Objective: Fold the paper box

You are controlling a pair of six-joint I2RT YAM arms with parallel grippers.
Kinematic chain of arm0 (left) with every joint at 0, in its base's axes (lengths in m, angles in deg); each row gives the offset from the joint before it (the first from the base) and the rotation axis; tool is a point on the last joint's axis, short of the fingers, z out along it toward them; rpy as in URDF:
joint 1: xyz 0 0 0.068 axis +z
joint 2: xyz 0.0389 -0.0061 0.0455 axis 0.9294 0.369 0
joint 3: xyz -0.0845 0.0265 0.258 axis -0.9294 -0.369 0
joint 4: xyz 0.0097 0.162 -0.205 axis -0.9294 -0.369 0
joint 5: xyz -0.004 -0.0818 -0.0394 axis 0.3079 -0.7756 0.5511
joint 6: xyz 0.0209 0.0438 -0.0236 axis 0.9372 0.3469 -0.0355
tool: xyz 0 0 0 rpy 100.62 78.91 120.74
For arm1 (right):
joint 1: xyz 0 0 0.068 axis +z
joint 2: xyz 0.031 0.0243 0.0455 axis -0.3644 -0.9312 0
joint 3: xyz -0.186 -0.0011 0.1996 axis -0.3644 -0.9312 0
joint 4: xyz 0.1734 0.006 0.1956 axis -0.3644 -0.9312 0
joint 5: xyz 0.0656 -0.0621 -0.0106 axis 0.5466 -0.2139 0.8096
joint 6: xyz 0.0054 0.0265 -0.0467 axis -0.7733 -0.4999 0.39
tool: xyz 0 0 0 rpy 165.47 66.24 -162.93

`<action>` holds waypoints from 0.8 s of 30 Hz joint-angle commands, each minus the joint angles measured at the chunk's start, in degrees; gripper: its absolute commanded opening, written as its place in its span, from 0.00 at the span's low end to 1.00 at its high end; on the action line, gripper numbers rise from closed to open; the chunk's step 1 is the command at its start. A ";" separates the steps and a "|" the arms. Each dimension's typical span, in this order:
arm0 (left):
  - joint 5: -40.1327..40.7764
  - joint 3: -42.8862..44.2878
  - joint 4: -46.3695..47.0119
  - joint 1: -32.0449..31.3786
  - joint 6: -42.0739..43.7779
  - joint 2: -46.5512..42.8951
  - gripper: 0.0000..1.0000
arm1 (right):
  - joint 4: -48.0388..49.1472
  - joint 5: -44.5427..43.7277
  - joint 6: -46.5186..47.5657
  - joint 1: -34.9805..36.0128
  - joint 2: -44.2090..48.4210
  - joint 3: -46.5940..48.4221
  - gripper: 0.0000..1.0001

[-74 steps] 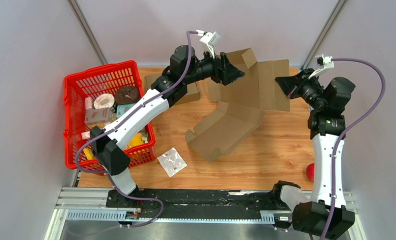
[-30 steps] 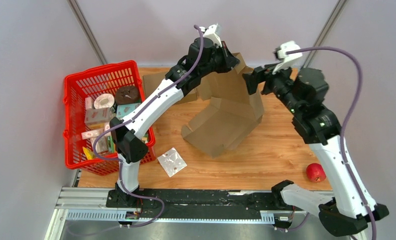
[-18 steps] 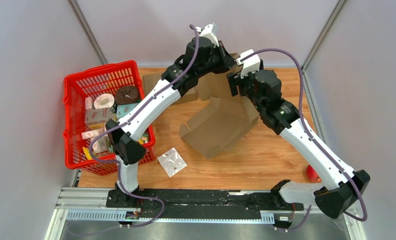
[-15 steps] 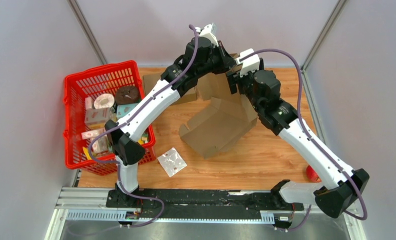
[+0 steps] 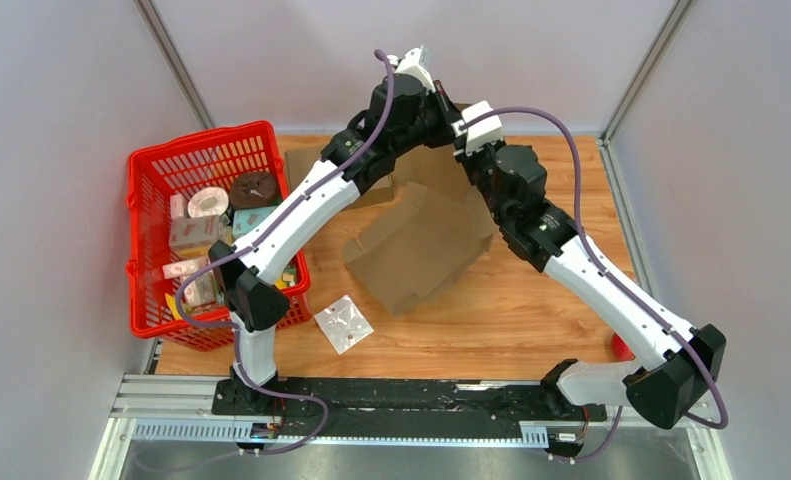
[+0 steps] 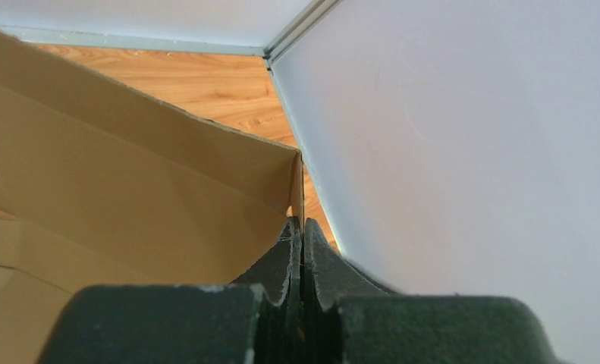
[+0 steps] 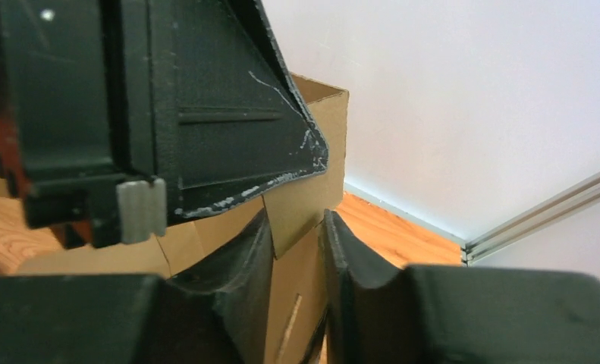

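The brown paper box (image 5: 416, 245) stands half-opened on the wooden table, its upper panel lifted toward the back wall. My left gripper (image 5: 439, 108) is shut on the thin top edge of that panel (image 6: 130, 189), and its fingertips (image 6: 303, 227) pinch the cardboard corner. My right gripper (image 5: 461, 133) sits right beside it at the same top edge. In the right wrist view its jaws (image 7: 296, 227) straddle a small cardboard flap (image 7: 304, 205) with a narrow gap still showing. The left gripper's black body (image 7: 205, 114) fills the upper left of that view.
A red basket (image 5: 146, 165) holding several items stands at the left. A silver packet (image 5: 343, 323) lies near the front. A red apple (image 5: 619, 345) peeks out behind the right arm. Another cardboard piece (image 5: 303, 160) lies under the left arm. The back wall is close behind both grippers.
My right arm swung left from the table's right side to the box's top edge, and its jaws narrowed around the flap. The box slid left. The left gripper closed on the panel.
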 commanded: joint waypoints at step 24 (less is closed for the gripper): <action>-23.88 -27.25 20.82 11.95 52.99 -17.72 0.79 | -1.05 22.21 -5.15 -13.22 10.61 -4.35 0.00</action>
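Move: The paper box's raised end flap has its upper corner still pinched in the left fingers, while its near edge stands between the right hand's closing fingers, about 1 cm ahead of their midpoint. From the left hand, the box's bottom panel lies roughly 11 cm back, 8 cm left and 30 cm below; the second, closed box is about 25 cm left, level with it fore and aft, and some 38 cm lower. The flap's edge is pinched by the right fingers as they finish closing, and the left fingers open wide to let go of the corner. The left hand backs off a little, then sweeps about 12 cm left, away from the flap, rolling some 30 degrees with its left side rising. Keeping its pinch, the right hand dips about 2 cm and draws the flap roughly 5 cm right, rising partly again. ##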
